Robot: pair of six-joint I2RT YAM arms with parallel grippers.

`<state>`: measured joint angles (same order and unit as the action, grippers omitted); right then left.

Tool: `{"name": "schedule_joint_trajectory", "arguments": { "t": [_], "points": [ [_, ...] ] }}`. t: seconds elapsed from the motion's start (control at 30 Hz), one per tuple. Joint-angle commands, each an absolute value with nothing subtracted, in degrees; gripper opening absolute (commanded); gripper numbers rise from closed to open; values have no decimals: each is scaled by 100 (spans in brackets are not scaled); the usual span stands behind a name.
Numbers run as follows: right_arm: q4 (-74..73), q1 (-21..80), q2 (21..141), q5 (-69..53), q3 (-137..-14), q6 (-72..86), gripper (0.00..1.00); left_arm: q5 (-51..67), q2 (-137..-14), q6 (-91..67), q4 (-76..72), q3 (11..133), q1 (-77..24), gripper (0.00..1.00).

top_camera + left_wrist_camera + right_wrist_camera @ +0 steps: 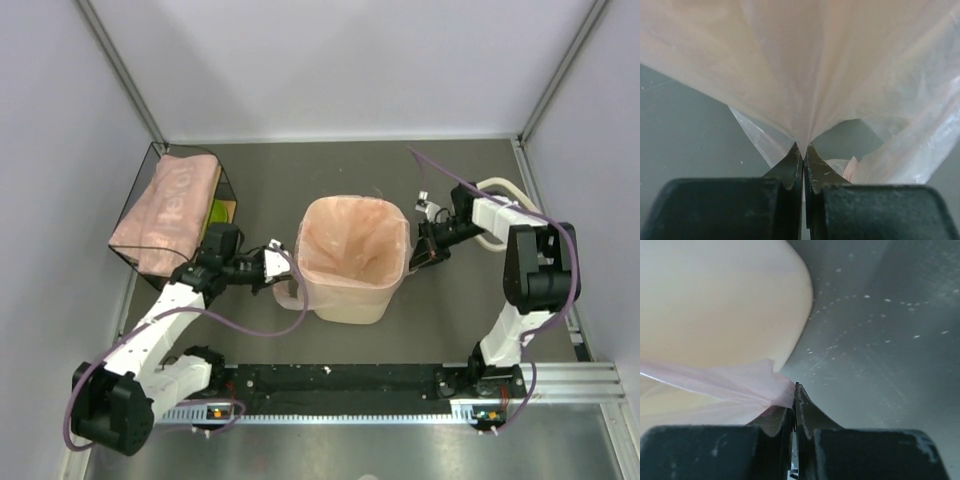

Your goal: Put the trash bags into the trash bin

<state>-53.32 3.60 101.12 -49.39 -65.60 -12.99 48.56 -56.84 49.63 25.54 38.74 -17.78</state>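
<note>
The cream trash bin (350, 308) stands mid-table with a pale pink trash bag (352, 245) spread open inside it and draped over its rim. At the bin's left side, my left gripper (285, 268) is shut on the bag's film. In the left wrist view the film (805, 65) fans out from the closed tips of that gripper (803, 147). My right gripper (415, 252) sits at the bin's right side, shut on the film too. The right wrist view shows pink film (730, 382) pinched at that gripper's tips (795, 387), beside the bin wall (715, 300).
A dark wire-framed box (228, 185) stands at the back left, with a folded stack of pink trash bags (168, 210) lying on top of it. A cream ring lies behind the right arm. Grey walls enclose the table on three sides.
</note>
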Motion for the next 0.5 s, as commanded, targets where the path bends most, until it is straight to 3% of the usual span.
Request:
{"name": "schedule_joint_trajectory", "arguments": {
  "t": [0.0,0.47],
  "points": [
    [-4544,351,10423,-4290,-6390,-854,0,4527,-5809,5422,2347,3551,-1758,0],
    [-4298,290,10635,-2805,-6126,-519,0,4087,-6372,6451,2478,3164,-1705,0]
  ]
}}
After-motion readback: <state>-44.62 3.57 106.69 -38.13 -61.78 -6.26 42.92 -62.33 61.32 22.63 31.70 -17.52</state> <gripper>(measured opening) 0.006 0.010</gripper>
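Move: The trash bin, already lined, stands between the hands: its middle is about 16 cm right of and 4 cm ahead of the left hand, roughly 3 cm below it. From the right hand the bin is some 13 cm left, level fore and aft, and roughly 3 cm higher. The wire basket lies about 27 cm left of the left hand, 12 cm farther out; the cream ring lies some 21 cm right of the right hand, 11 cm ahead and lower. Downward together, one on each side of the trash bin, both hands drag the bag's rim about 6 to 7 cm lower outside the walls, each easing some 2 cm outward from the bin as they sink. Their shut fingers keep pinching the film, and both wrists tip the inward-pointing fingertips about 10 degrees farther down. ##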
